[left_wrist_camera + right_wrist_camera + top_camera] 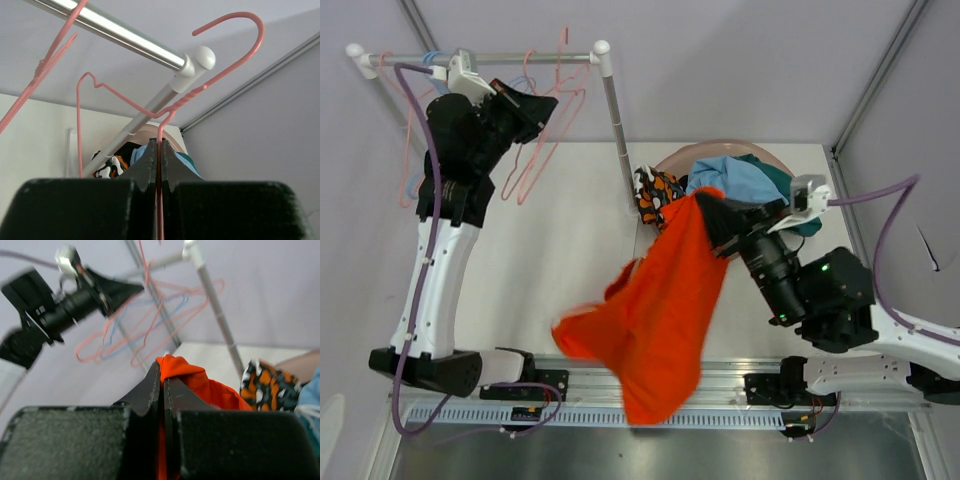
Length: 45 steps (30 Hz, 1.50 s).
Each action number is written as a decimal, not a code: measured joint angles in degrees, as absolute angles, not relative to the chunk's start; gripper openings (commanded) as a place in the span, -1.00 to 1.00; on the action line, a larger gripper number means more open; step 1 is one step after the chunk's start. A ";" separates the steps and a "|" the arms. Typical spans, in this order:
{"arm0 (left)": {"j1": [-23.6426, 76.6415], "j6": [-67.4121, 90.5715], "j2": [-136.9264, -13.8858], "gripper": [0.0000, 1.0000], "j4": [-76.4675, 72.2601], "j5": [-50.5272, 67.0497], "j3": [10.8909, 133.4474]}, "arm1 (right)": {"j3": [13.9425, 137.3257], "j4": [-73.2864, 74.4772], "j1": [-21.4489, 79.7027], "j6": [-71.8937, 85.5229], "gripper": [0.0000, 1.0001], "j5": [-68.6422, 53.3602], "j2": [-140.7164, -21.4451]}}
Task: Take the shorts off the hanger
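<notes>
The bright orange shorts [660, 310] hang stretched from my right gripper [712, 212], which is shut on a fold of them [200, 382] in front of the basket. Their lower end hangs free in the air. My left gripper [535, 105] is up by the rail, shut on the wire of a bare pink hanger [210, 85]. That hanger's hook curls beside the rail's end cap [205, 56]. Patterned black, orange and white shorts [658, 190], light blue shorts [730, 178] and teal shorts [785, 180] lie in the basket.
A round pinkish basket [715, 153] stands at the back right. The metal rail [510, 57] with its upright post [618, 130] crosses the back left. More pink and blue hangers [415, 130] hang at its left end. A slotted track [620, 410] runs along the near edge.
</notes>
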<state>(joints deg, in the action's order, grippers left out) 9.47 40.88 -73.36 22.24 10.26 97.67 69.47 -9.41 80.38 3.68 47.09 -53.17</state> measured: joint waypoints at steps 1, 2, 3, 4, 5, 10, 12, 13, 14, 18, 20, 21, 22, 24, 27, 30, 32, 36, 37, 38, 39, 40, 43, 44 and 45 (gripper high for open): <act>9.45 40.91 -74.48 -1.00 21.71 10.20 97.95 | 71.20 -9.56 79.53 2.66 -1.00 46.89 -53.30; 9.45 40.91 -75.66 -1.00 21.45 10.13 98.37 | 72.73 -9.17 78.28 1.98 -1.00 46.26 -53.49; 9.43 40.91 -76.64 -1.00 21.23 10.04 98.83 | 73.76 -8.82 76.93 1.56 -1.00 45.60 -53.69; 9.43 40.91 -77.69 -1.00 20.99 9.93 99.39 | 74.83 -8.27 75.24 1.30 -1.00 44.42 -53.76; 9.41 40.88 -78.72 -1.00 20.67 9.65 99.94 | 75.75 -7.66 73.93 1.06 -1.00 43.40 -54.04; 9.23 40.77 -82.15 -1.00 19.29 8.69 101.08 | 84.16 -3.42 69.19 -3.44 -1.00 38.74 -56.93; 9.19 40.47 -82.83 -1.00 19.05 8.19 101.08 | 89.84 -2.39 67.81 -5.43 -1.00 37.17 -59.02; 9.17 40.42 -83.05 -0.99 18.90 7.99 101.06 | 93.86 -1.80 66.92 -6.74 -1.00 36.38 -60.62; 9.17 40.36 -83.13 -0.95 18.76 7.70 100.99 | 97.62 -1.98 66.00 -7.97 -1.00 35.44 -62.17; 9.06 39.90 -82.52 -0.69 16.84 6.72 98.96 | 108.33 -4.03 63.35 -13.98 -1.00 32.58 -66.61; 8.99 39.51 -82.19 -0.15 16.73 6.20 97.65 | 113.45 -5.06 61.56 -17.08 -1.00 31.53 -69.32; 8.95 39.05 -82.17 0.08 16.64 6.13 97.14 | 116.51 -5.85 60.07 -18.55 -1.00 30.74 -70.87; 8.91 39.09 -82.13 0.42 16.47 6.13 96.77 | 119.33 -6.35 58.59 -19.70 -1.00 29.95 -72.55; 8.82 38.50 -82.08 0.71 15.90 6.17 95.92 | 125.23 -6.92 54.30 -21.19 -1.00 28.21 -76.34; 8.75 38.52 -81.95 0.98 15.44 6.33 95.22 | 131.92 -6.68 45.84 -20.88 -1.00 24.47 -81.52; 8.73 38.50 -81.01 0.98 15.18 6.70 94.15 | 134.80 -6.35 35.94 -17.39 -1.00 20.43 -85.56; 8.73 38.44 -79.81 0.98 15.18 7.03 93.34 | 134.61 -6.00 29.28 -13.50 -1.00 17.37 -87.81; 8.71 37.93 -76.71 0.98 15.22 8.19 92.79 | 133.05 -5.96 17.34 -4.36 -1.00 11.55 -93.41; 8.69 37.87 -75.90 0.98 15.29 8.38 92.68 | 132.97 -5.96 15.35 -2.55 -1.00 10.57 -94.91; 8.69 37.56 -74.83 0.99 15.38 8.80 92.51 | 132.79 -5.87 13.23 -0.56 -1.00 9.52 -96.71; 8.69 37.45 -73.76 0.99 15.35 9.26 92.25 | 132.46 -5.78 11.64 1.06 -1.00 8.78 -98.56; 8.69 37.45 -72.58 0.98 15.31 9.63 91.92 | 132.16 -5.69 10.28 2.42 -1.00 8.27 -100.36; 8.69 37.43 -68.82 0.99 15.16 10.50 90.08 | 129.43 -5.10 8.43 5.21 -1.00 6.94 -103.83; 8.69 37.43 -67.57 0.98 15.20 10.83 89.49 | 127.28 -4.86 8.34 6.13 -1.00 6.39 -104.22; 8.69 37.43 -66.43 0.99 15.20 11.09 89.06 | 124.68 -4.91 8.38 7.03 -1.00 5.67 -104.29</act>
<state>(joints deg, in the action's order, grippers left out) 8.69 37.43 -66.43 15.20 11.09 89.06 124.68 -4.91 8.38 7.03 5.67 -104.29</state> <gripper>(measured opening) 0.993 0.020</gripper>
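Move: The left hand holds the empty pink hanger; the rail it goes to lies about 11 cm ahead and 8 above, with the rack corner 12 cm to the right at that same distance. The right hand holds the orange shorts; the bin is some 36 cm ahead, 9 right and 45 below. On the bin lie the blue shorts at its middle and the patterned shorts about 20 cm farther left. Swinging high, the right hand keeps its pinch on the orange shorts, rising about 27 cm and drifting right as it turns clockwise and tips up, then sweeps forward and down over the bin. Forward and slightly down, the left hand hooks the hanger over the rail, opens wide to let go, then draws back some 9 cm, rising. ##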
